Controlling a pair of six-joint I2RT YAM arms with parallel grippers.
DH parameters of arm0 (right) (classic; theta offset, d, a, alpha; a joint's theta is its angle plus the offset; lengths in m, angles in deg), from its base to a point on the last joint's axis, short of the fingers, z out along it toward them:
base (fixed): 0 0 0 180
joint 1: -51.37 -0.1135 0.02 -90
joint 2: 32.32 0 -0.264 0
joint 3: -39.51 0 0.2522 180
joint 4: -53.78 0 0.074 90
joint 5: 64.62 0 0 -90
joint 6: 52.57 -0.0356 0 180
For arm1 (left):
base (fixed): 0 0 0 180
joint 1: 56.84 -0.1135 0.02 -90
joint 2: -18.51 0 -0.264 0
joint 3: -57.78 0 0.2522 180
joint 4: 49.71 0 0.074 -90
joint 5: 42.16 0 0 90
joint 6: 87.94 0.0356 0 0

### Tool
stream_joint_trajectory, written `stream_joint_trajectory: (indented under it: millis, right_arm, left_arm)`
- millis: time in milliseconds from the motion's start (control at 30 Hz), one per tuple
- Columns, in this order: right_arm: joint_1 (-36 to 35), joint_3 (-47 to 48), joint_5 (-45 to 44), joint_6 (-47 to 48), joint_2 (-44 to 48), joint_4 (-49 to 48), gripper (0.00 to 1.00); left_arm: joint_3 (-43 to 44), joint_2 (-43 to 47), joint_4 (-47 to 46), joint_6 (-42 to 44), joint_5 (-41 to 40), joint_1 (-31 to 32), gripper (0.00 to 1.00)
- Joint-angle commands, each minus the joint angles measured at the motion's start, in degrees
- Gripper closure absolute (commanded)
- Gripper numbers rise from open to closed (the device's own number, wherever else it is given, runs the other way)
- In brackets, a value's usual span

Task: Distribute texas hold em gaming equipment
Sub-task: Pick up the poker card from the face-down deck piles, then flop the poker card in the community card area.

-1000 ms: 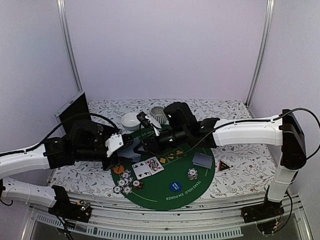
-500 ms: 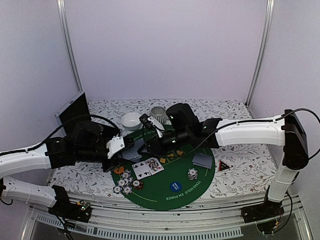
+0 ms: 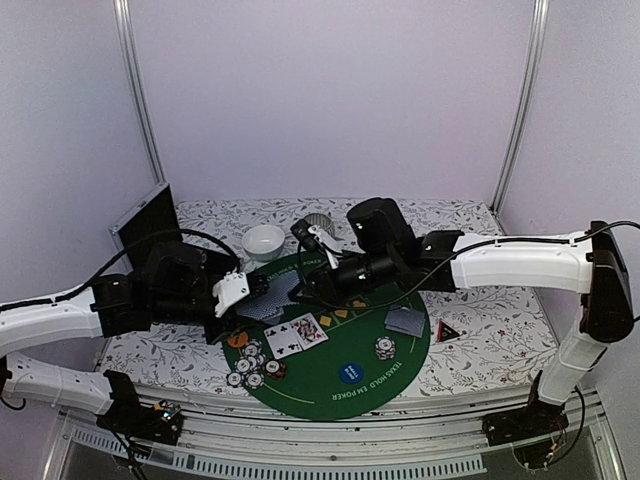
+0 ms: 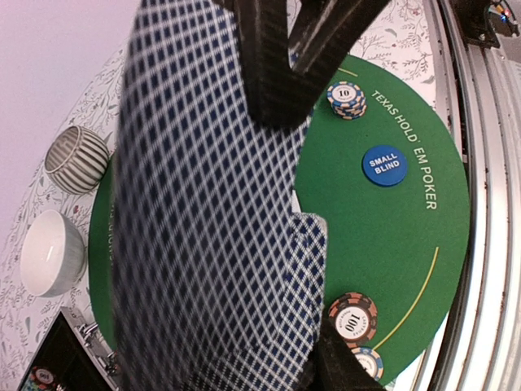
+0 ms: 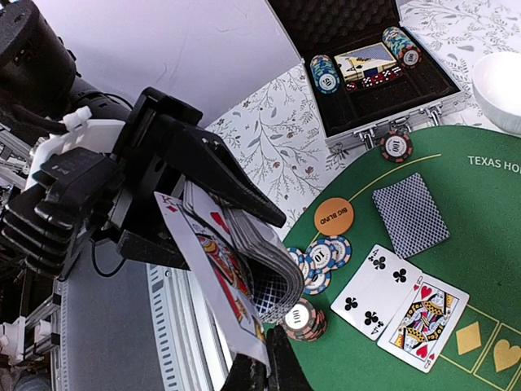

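My left gripper (image 3: 248, 296) is shut on a deck of grey-blue-backed playing cards (image 5: 264, 281), held edge-up above the green mat's left side. The deck's backs (image 4: 203, 228) fill the left wrist view, with a black finger (image 4: 273, 73) across them. My right gripper (image 5: 273, 362) is shut on the lower corner of one card, a king of diamonds (image 5: 213, 265), fanned off the deck. On the mat lie two face-up cards (image 3: 295, 333), face-down cards (image 3: 405, 320), an orange button (image 5: 334, 217), a blue button (image 3: 349, 373) and poker chips (image 3: 250, 366).
A green mat (image 3: 330, 395) covers the table's middle. A white bowl (image 3: 264, 240) and a striped grey bowl (image 3: 318, 220) stand behind it. An open case (image 5: 370, 69) with chips sits at the left. A red-black triangle (image 3: 447, 330) lies right of the mat.
My right gripper has shut on the king of diamonds, and its arm has drawn back to the right from the deck. The left arm has barely moved.
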Motion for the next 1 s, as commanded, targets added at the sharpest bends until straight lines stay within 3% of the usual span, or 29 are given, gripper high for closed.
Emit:
stream_joint_trajectory:
  millis: [0, 200, 433, 700, 967]
  right_arm:
    - [1.02, -1.74, -2.08, 1.47, 5.28, 1.35, 0.98]
    - [2.65, -3.36, -5.0, 2.59, 10.88, 4.28, 0.98]
    - [8.43, -6.53, -27.89, 7.9, 13.83, 15.67, 0.98]
    - [8.63, -3.58, -40.35, 28.0, 2.66, 12.26, 0.98]
    - [6.01, -1.44, -45.32, 47.35, -9.49, 2.36, 0.98]
  left_arm:
    - [0.98, -0.34, -0.28, -0.25, 0.78, 0.17, 0.67]
    - [1.1, -0.46, -0.16, -0.27, 0.8, 0.18, 0.67]
    - [1.18, -0.48, -0.14, -0.29, 0.59, 0.18, 0.67]
    - [1.18, -0.25, -0.15, -0.41, 0.61, 0.12, 0.67]
    - [0.9, 0.71, -0.2, -0.41, 0.73, 0.14, 0.67]
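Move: The right hand already pinches one card beside the deck in the left hand. The next free printed slot, the diamond, lies some 5 cm ahead, 3 cm right and 20 cm below; on the same mat, the club slot is about 9 ahead and 10 right, the dealer button 18 ahead and 6 right, the face-down pair 5 ahead and 20 right. From the left hand the diamond slot is about 6 cm ahead, 13 right and 16 below. Keeping its card pinched, the right hand lifts about 5 cm and backs off to the right from the deck, then sweeps forward and dives some 15 cm from its high point towards the mat by the club slot and dealer button, ending about 14 cm farther forward and 12 cm farther right. On the way the wrist turns over by roughly 55 degrees, so that the fingers that pointed left end steeply downward, while the left hand stays in place with its grip on the deck. ##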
